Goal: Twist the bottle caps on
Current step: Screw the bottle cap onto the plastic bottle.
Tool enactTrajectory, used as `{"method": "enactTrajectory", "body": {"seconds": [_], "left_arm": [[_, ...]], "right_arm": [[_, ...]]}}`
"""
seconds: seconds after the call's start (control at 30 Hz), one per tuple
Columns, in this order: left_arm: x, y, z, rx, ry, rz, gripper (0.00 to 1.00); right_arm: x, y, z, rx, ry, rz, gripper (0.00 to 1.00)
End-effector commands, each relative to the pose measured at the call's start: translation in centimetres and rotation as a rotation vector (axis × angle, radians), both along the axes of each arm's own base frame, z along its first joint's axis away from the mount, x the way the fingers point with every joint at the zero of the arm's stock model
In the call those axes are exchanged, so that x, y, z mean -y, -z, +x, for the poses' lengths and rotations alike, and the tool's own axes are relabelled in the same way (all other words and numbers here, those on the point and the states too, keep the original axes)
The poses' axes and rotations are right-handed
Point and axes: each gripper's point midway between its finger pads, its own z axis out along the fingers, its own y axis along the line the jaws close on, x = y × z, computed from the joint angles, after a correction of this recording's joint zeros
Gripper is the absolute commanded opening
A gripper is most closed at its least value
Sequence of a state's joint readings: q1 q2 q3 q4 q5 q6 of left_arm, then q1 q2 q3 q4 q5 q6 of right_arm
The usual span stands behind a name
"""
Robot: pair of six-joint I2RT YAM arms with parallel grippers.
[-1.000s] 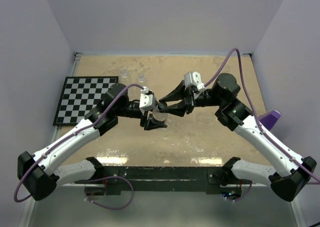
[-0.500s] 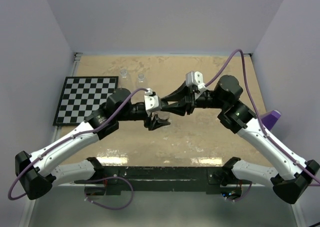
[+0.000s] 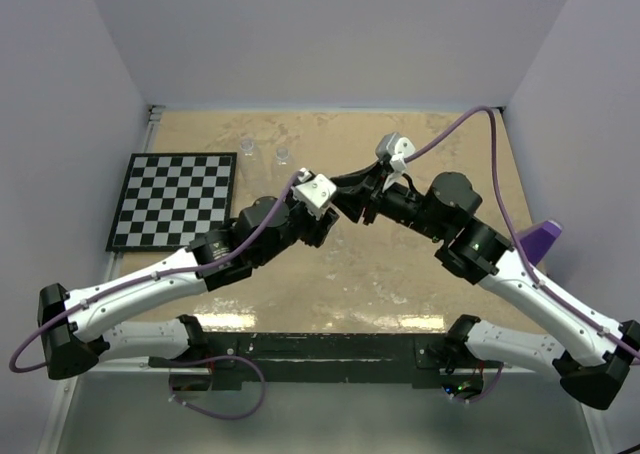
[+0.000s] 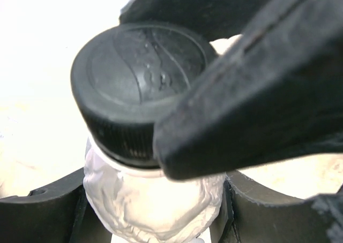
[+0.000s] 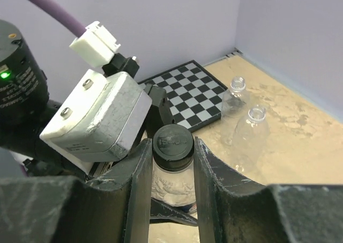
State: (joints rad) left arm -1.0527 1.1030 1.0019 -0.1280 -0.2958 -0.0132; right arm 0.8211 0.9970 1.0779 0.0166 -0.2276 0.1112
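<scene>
A black bottle cap (image 5: 173, 142) sits on the neck of a crumpled clear bottle (image 5: 177, 181), held above the table between both arms. My right gripper (image 5: 170, 165) is shut on the black cap, one finger (image 5: 136, 189) on each side of it. In the left wrist view the cap (image 4: 136, 82) tops the bottle (image 4: 155, 211), and my left gripper (image 4: 155, 216) is shut on the bottle's body. From above, the left gripper (image 3: 322, 226) and right gripper (image 3: 346, 204) meet at mid-table and hide the bottle. Two other bottles (image 5: 236, 96) (image 5: 252, 128) stand open, with no caps on them.
A checkerboard mat (image 3: 170, 199) lies at the left of the sandy table (image 3: 420, 274). The two open bottles (image 3: 247, 149) (image 3: 283, 155) stand near its far right corner. A purple object (image 3: 542, 239) sticks in at the right edge. Walls close in three sides.
The right gripper has closed on the black cap. Both arms have carried the bottle slightly farther from the bases, the left arm stretching out and the right wrist turning.
</scene>
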Motion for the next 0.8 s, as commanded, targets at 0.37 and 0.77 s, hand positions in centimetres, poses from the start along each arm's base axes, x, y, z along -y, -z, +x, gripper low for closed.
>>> {"method": "enactTrajectory", "body": {"seconds": [0.37, 0.77], "left_arm": [[0.3, -2.0, -1.1, 0.012, 0.171, -0.094, 0.00], [1.3, -2.6, -2.0, 0.051, 0.286, -0.060, 0.00]], "right_arm": [[0.7, -1.6, -0.7, 0.075, -0.024, 0.066, 0.63], [-1.5, -0.9, -1.0, 0.072, -0.134, 0.023, 0.66]]}}
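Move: My right fingers are already closed on the black cap, its middle about 1 cm to the left and 1 cm below that hand point. The cap sits some 7 cm straight above my left hand point, on the bottle that hand holds. From my right hand, the nearer clear bottle stands roughly 15 cm ahead, 9 cm left and 28 below; the farther clear bottle is some 18 ahead and 17 left, about as low. I spread my right fingers off the cap to about twice their gap, the hand almost still at first. After that I ease it a centimetre back and, late on, a centimetre or so left and down, staying around the cap. My left hand keeps its grip on the bottle, turns it some 15 degrees clockwise and draws it about 1.5 cm back. ##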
